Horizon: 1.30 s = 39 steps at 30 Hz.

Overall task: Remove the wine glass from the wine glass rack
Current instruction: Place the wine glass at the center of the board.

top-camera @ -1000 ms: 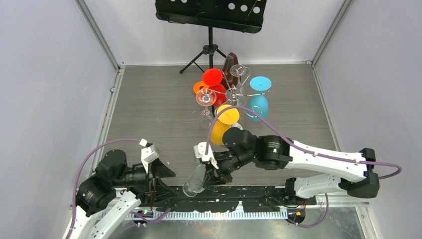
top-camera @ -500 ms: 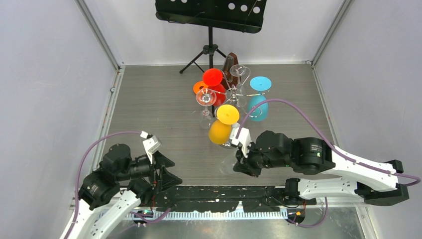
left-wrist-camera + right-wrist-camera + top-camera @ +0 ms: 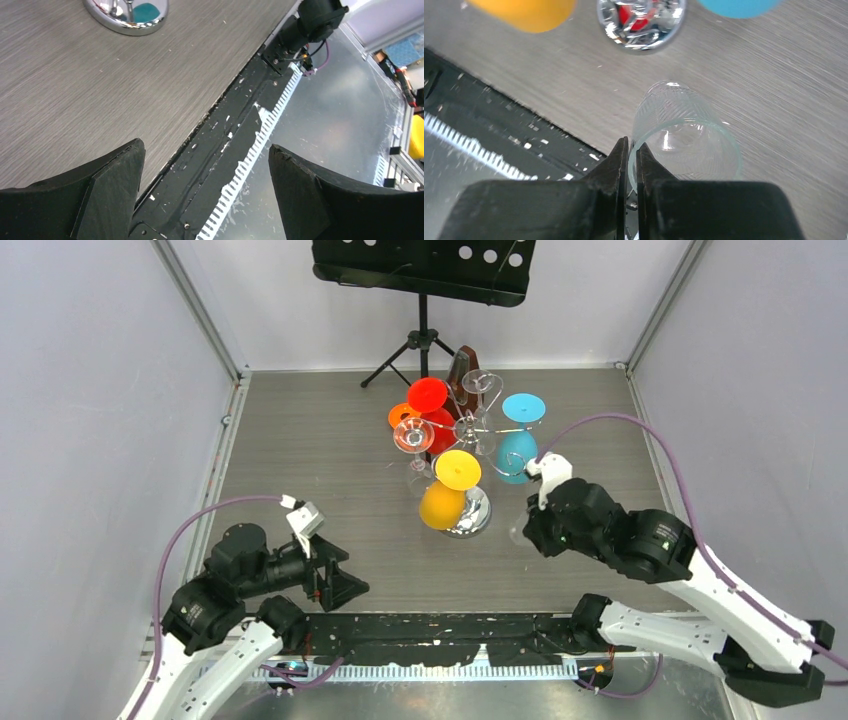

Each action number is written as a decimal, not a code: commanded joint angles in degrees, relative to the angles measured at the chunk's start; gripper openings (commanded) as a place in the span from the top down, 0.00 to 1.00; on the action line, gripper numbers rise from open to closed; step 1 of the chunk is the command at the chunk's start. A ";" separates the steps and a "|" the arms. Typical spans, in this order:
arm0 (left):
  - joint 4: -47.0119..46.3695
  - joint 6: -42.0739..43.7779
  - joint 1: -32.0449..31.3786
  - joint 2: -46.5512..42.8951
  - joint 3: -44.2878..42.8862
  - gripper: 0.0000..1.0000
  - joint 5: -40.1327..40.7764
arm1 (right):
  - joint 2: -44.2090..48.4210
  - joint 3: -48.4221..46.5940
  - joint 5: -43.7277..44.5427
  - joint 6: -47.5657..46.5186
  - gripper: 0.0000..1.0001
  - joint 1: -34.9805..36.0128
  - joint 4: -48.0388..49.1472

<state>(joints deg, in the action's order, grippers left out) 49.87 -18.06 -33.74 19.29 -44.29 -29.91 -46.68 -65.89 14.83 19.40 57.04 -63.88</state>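
Observation:
My right gripper (image 3: 632,145) is shut on the rim of a clear wine glass (image 3: 684,135), whose open mouth faces the wrist camera. From above, that gripper (image 3: 527,527) hangs over the table right of the wine glass rack (image 3: 472,425), a chrome wire tree with a round mirror base (image 3: 474,513). Its base (image 3: 641,20) lies left of the held glass. Yellow (image 3: 445,495), red (image 3: 430,405), cyan (image 3: 520,445) and clear (image 3: 413,437) glasses hang on the rack. My left gripper (image 3: 205,155) is open and empty over the table's front edge, also seen from above (image 3: 345,585).
A black tripod music stand (image 3: 422,270) stands at the back. A brown bottle-like object (image 3: 462,375) sits behind the rack. Grey walls close in left and right. The black mounting rail (image 3: 450,625) runs along the front edge.
My right arm has swung the clear glass from the front centre to the right, beside the rack's base. The left gripper has shifted slightly toward the rack and stays open.

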 commanded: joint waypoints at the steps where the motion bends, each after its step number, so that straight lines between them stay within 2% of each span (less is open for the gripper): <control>1: -3.21 -0.80 0.17 0.51 -0.25 0.09 4.56 | 2.72 0.29 6.09 -0.53 0.94 -6.35 2.79; 6: -4.03 -0.91 0.19 1.89 -0.60 0.09 7.89 | 2.00 1.84 5.31 -2.89 0.94 -15.30 5.49; 13: -4.91 -0.11 0.25 1.31 0.61 0.09 12.46 | -0.68 2.36 -0.11 -5.55 0.94 -32.23 12.81; 20: -5.57 -1.07 0.22 -0.47 1.92 0.09 12.95 | -9.97 0.99 -5.49 -5.99 0.94 -44.77 20.92; 33: -5.39 -1.27 0.13 -1.04 2.15 0.09 13.85 | -34.07 -13.27 -5.77 -7.80 0.94 -52.13 24.87; 39: -5.31 -1.36 0.21 -1.03 2.18 0.09 14.35 | -42.92 -18.55 -9.16 -8.09 0.94 -56.20 26.08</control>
<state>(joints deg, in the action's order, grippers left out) 47.09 -19.22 -33.74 18.57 -42.26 -16.43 -87.02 -79.26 7.22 12.25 2.98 -42.52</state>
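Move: The right hand already has the clear wine glass pinched at its rim. Open board right of the rack, where it is being taken, lies about 27 cm ahead, 14 cm right and 20 cm below. The blue glass hangs roughly 21 cm ahead and 2 cm left, near hand height, the rack's middle 19 cm ahead and 15 left, the yellow glass 8 ahead and 20 left. From the idle left hand, that open spot is some 33 cm ahead and 58 cm right. Keeping its pinch on the rim, the right hand swings the clear wine glass around the right side of the rack, first rightward and forward, then nearly straight forward past the blue glass, about 24 cm forward and 14 cm right in all, sinking 5 cm mostly in the later half while it turns some 40 degrees clockwise until the fingers point forward and down. The empty left hand, fingers still wide open, eases about 4 cm forward and turns slightly counter-clockwise. ##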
